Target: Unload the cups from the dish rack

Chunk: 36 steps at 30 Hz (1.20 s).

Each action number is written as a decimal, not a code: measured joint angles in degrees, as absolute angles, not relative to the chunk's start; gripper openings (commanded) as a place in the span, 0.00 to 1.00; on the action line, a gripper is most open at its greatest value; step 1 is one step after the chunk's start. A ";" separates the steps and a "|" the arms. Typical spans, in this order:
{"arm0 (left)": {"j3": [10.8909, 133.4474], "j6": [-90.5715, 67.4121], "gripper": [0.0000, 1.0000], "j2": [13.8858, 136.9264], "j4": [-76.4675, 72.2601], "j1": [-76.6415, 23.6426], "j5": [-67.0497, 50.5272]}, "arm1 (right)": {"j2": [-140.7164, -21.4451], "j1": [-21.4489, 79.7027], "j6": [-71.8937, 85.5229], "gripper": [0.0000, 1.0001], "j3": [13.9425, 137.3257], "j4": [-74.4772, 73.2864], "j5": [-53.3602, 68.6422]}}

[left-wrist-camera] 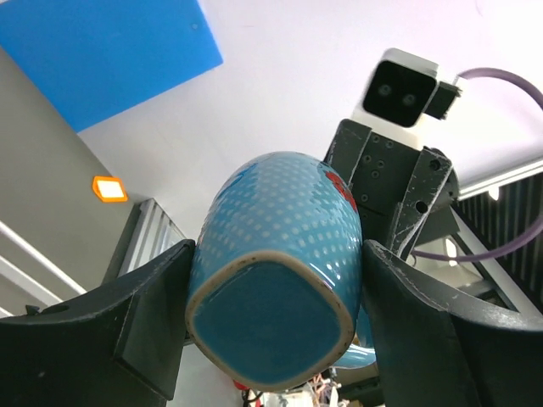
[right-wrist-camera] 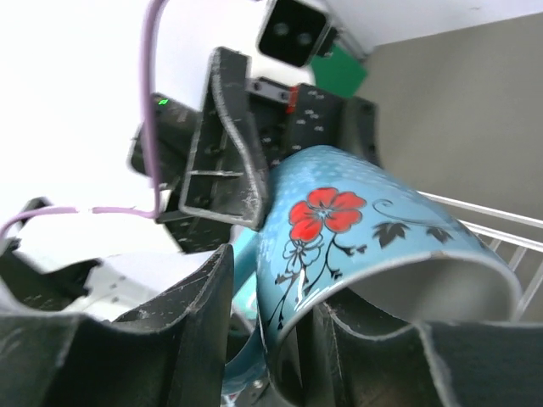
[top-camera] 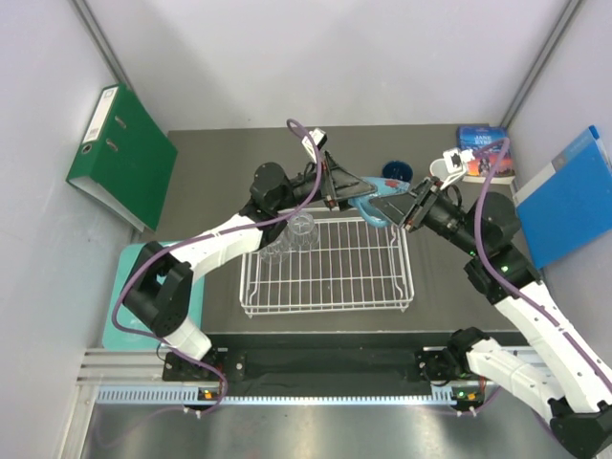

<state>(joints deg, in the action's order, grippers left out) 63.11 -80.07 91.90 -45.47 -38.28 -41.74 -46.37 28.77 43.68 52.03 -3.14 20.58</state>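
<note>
A light blue mug (top-camera: 379,205) with a red flower hangs in the air over the back edge of the white dish rack (top-camera: 325,308). My left gripper (top-camera: 356,194) is shut across its body, with the mug's base (left-wrist-camera: 270,315) between the two fingers (left-wrist-camera: 144,335). My right gripper (top-camera: 407,212) straddles the mug's rim (right-wrist-camera: 399,271). One finger (right-wrist-camera: 356,356) is inside the mug and the other (right-wrist-camera: 199,314) is outside, a gap away from the wall. Two clear glass tumblers (top-camera: 298,232) stand in the rack's back left corner. A dark blue mug (top-camera: 396,173) sits on the table behind the rack.
A green binder (top-camera: 122,153) leans at the left wall. A blue folder (top-camera: 572,196) leans at the right wall. A blue box (top-camera: 483,142) lies at the back right. A teal mat (top-camera: 129,287) lies left of the rack.
</note>
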 measured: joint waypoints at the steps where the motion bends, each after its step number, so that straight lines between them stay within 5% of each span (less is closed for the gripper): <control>1: 63.13 -80.44 0.00 92.12 -46.44 -38.28 -42.15 | -46.46 28.73 44.66 0.24 51.40 -1.69 22.02; 5: 63.13 -82.30 0.00 92.42 -48.99 -38.28 -43.66 | -45.98 28.62 46.76 0.00 50.11 2.44 25.39; 8: 63.13 -82.96 0.00 92.40 -50.30 -38.30 -44.60 | -45.43 28.62 47.00 0.00 49.84 3.66 27.07; 12: 63.13 -82.74 0.25 92.40 -50.33 -38.44 -45.17 | -44.86 28.64 45.87 0.00 49.91 2.31 27.16; 16: 63.11 -81.03 0.00 92.33 -48.21 -38.65 -44.75 | -44.62 28.75 43.07 0.00 52.10 -4.91 24.71; 19: 62.72 -79.35 0.00 91.77 -46.30 -38.76 -43.46 | -44.77 29.02 41.23 0.00 54.08 -9.80 22.59; 24: 62.59 -77.25 0.00 91.55 -44.10 -39.18 -42.52 | -44.62 29.47 40.01 0.33 54.83 -14.39 19.49; 29: 62.33 -77.19 0.00 91.50 -42.11 -39.48 -41.08 | -44.40 29.87 38.92 0.52 54.83 -15.97 18.17; 36: 61.28 -78.89 0.00 91.44 -41.47 -39.81 -39.07 | -43.68 29.95 37.60 0.56 54.83 -16.56 18.24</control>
<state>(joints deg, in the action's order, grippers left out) 61.28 -78.89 91.44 -41.47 -39.81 -39.07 -43.68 29.95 37.60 54.83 -16.56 18.24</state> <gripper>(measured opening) 0.768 0.568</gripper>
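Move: The light-blue cup hangs sideways between the hands: its middle is about 3 cm right of the left hand point, and some 2 cm ahead and 3 cm left of the right one, level with both. From the right hand, the dark-blue cup stands roughly 20 cm ahead, 8 cm right and 22 cm lower, with the orange cup about 12 cm farther right. The rack's middle is about 10 cm left, level fore-and-aft, 24 cm below. The right hand, one finger inside the light-blue cup's mouth and the other outside by its handle, draws back and up about 2 cm with the left hand following, then both sink some 3 cm. On the way down the right hand eases right, rolls its left side down about 10 degrees and spreads its fingers, freeing its pinch while the left keeps hold of the body. ##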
